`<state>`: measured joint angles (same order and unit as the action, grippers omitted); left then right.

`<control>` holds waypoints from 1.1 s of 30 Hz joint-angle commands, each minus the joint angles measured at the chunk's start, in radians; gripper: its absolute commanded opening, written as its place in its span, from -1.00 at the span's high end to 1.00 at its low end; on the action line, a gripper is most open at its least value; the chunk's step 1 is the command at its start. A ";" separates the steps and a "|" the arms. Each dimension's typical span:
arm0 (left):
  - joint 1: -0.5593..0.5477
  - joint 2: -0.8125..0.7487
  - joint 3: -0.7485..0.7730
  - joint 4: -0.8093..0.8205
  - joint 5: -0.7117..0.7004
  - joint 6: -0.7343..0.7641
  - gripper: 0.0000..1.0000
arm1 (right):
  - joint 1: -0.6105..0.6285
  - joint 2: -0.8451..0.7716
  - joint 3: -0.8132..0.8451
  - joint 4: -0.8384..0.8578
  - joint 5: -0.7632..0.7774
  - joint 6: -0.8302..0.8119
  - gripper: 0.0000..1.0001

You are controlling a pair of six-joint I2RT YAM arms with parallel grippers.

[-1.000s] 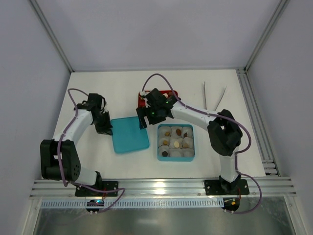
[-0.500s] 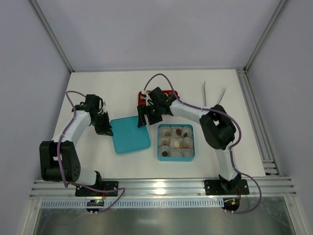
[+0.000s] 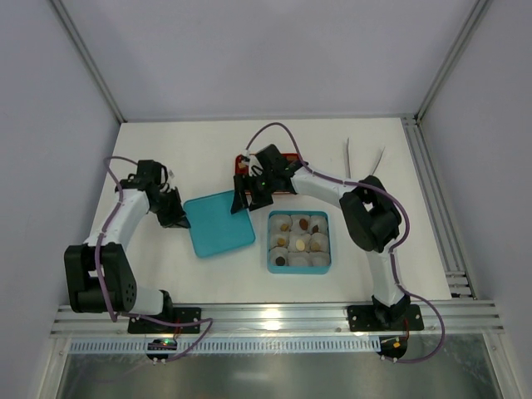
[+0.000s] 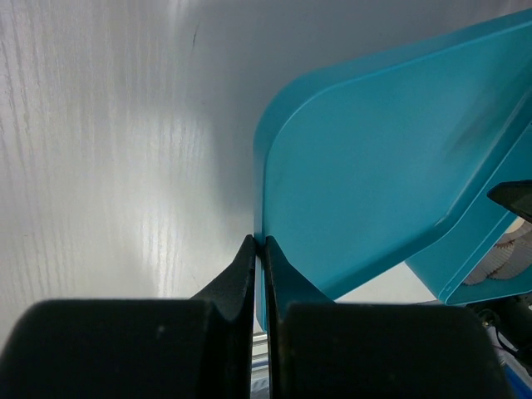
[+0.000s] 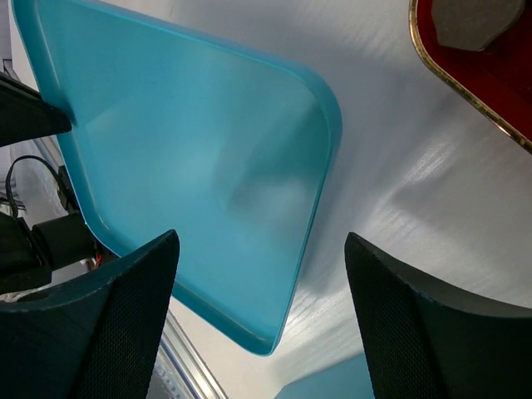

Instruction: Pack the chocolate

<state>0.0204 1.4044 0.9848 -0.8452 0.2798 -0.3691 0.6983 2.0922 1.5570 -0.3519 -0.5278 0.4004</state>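
Observation:
The chocolate lies as small tan and brown pieces in white paper cups inside the open teal box. Left of the box is the flat teal lid. My left gripper is shut on the lid's left rim; in the left wrist view its fingertips pinch the thin edge of the lid. My right gripper hovers open over the lid's far right corner. The right wrist view shows the lid edge between the spread jaws of this gripper, with nothing touching them.
A red tray with a gold rim sits just behind the right gripper, and its corner shows in the right wrist view. Metal tweezers lie at the back right. A rail runs along the table's right edge.
The left arm has barely moved, and the lid has shifted only slightly. The right gripper has moved to the lid's far right corner.

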 commanded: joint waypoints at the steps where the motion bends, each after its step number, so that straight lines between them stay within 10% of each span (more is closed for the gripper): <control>1: 0.019 -0.039 0.009 0.028 0.058 -0.016 1.00 | -0.005 0.006 0.023 0.044 -0.057 0.012 -0.61; 10: 0.039 -0.050 0.011 0.044 0.105 -0.030 1.00 | -0.010 -0.027 -0.017 0.148 -0.184 0.086 -0.49; 33: 0.044 -0.156 0.002 0.098 0.217 -0.054 0.99 | -0.036 -0.159 -0.124 0.359 -0.314 0.330 0.84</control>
<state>0.0605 1.3090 0.9779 -0.7910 0.4313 -0.4122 0.6716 2.0109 1.4467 -0.0528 -0.8330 0.6861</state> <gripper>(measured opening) 0.005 0.125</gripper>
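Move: The left hand still pinches the lid's left rim, the lid's middle about 9 cm to its right and a little lower. The teal box lies some 31 cm to that hand's right, 5 cm nearer the base and 7 cm lower. From the open right hand, the lid's middle is about 6 cm to the left, 6 cm back and slightly below. The red tray stands about 8 cm ahead and 7 cm right of the right hand, the box 11 cm back and 15 cm right. The right fingers close from wide open to a narrow gap and pinch the lid's right rim between them, while that hand rises about 7 cm, ever faster, easing some 2 cm back and 2 cm left, its fingers swinging up towards level by roughly 20 degrees. The left hand keeps its pinch on the opposite rim and lifts about 3.5 cm, drifting slightly right and forward. ##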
